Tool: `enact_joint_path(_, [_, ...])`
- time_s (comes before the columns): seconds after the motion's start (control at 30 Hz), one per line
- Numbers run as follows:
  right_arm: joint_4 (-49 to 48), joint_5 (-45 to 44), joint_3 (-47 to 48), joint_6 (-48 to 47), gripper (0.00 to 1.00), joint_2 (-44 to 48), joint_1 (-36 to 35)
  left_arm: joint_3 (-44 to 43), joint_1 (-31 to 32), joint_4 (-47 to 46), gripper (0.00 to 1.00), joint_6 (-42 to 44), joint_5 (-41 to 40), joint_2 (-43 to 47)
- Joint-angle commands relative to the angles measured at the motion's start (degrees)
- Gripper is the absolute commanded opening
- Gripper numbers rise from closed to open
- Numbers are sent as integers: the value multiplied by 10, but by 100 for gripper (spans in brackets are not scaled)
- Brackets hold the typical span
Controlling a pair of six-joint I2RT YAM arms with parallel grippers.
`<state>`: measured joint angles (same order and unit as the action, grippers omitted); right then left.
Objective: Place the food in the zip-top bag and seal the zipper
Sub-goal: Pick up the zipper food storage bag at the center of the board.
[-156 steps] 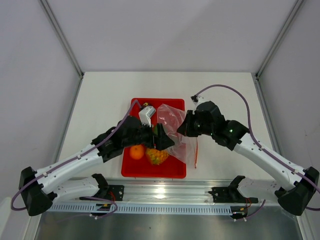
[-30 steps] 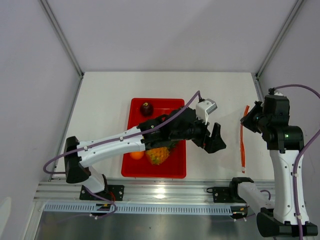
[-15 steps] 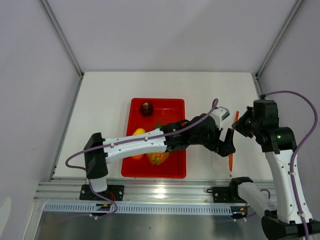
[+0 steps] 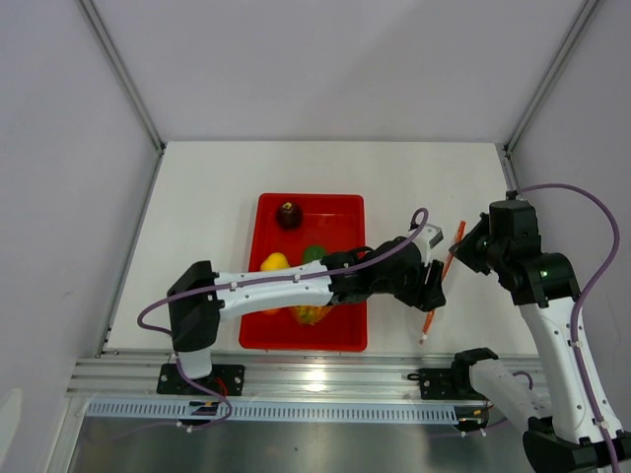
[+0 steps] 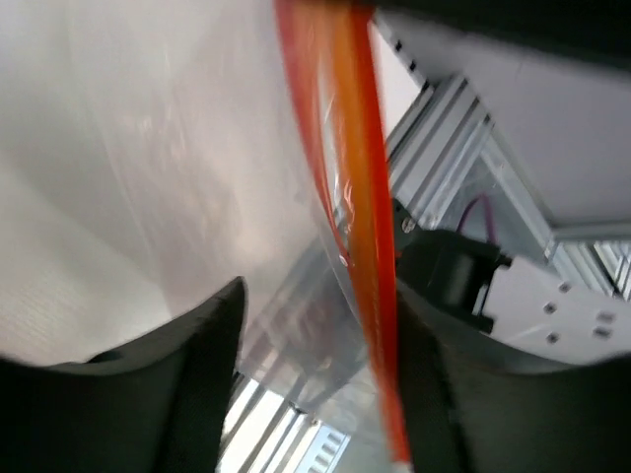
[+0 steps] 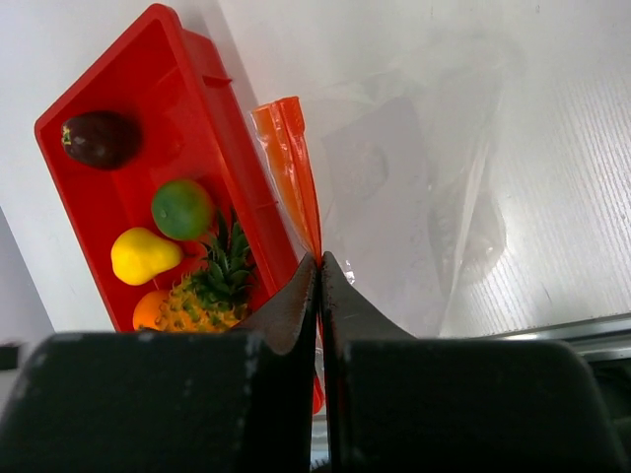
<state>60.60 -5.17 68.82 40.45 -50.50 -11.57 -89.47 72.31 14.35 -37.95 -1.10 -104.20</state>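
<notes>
The clear zip-top bag (image 6: 414, 187) hangs from its red-orange zipper (image 6: 288, 158). My right gripper (image 6: 320, 262) is shut on that zipper, at the strip's upper end in the top view. My left gripper (image 5: 317, 394) straddles the zipper (image 5: 367, 246) lower down, jaws apart, with the strip close to the right finger (image 5: 444, 374) and a gap on the other side. The food lies in the red tray (image 6: 148, 49): dark red fruit (image 6: 97, 138), green fruit (image 6: 182, 208), yellow pear (image 6: 143, 254), pineapple (image 6: 202, 296) and orange (image 6: 148, 310).
In the top view the left arm (image 4: 296, 284) reaches across the red tray (image 4: 347, 202) to the zipper (image 4: 428, 320), right of the tray. The right arm (image 4: 552, 296) stands at the table's right side. An aluminium rail (image 4: 315, 374) runs along the near edge.
My left gripper has reached right to the zipper strip and its jaws have narrowed around it. The right gripper has carried the strip well to the right and tilted it.
</notes>
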Motion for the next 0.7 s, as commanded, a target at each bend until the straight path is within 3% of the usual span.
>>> enact_joint_path(0.0, [-14,-2,-3,-4,0,8,-3,54,-17,-60,57,-17,59,41])
enact_joint_path(0.03, [-14,1,-3,-4,0,9,-3,69,-21,-63,49,-21,65,44])
enact_joint_path(0.23, [-12,7,-4,-11,0,10,-4,109,-30,-90,38,-17,87,66])
enact_joint_path(0.3, [-15,18,-8,-22,2,10,-3,114,-30,-93,29,-10,101,70])
enact_joint_path(0.4, [-23,45,-11,-50,19,9,-3,117,-30,-99,11,-5,124,71])
enact_joint_path(0.43, [-24,64,-11,-62,35,10,-3,119,-30,-102,7,-5,128,73])
enact_joint_path(0.47, [-23,80,-11,-81,40,8,-4,123,-30,-103,2,-6,130,75])
enact_joint_path(0.67, [5,111,25,-110,69,16,-4,161,-44,-129,1,-32,137,96])
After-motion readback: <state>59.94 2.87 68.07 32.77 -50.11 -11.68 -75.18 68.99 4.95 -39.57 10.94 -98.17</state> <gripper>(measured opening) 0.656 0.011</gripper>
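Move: The near half of the zipper food storage bag's orange zipper runs right under the open left fingers, about 4 cm below, 1 cm back and 1 cm to the left. The red tray's middle lies some 27 cm left of the left hand, 3 cm farther out and 20 cm lower; the pineapple is about 24 cm left, 2 cm back and 17 cm down. From the right hand, still pinching the zipper, that near half lies about 9 cm back, 4 cm left and 7 cm below. The left hand sinks about 5 cm onto the orange zipper while edging left and closing, then rises 2 to 3 cm as its fingers shut and pinch the near half. The right hand holds its end steady until the left has nearly closed, then opens to about two-thirds and lets go, shifting some 2 cm left and turning about 10 degrees counter-clockwise. ##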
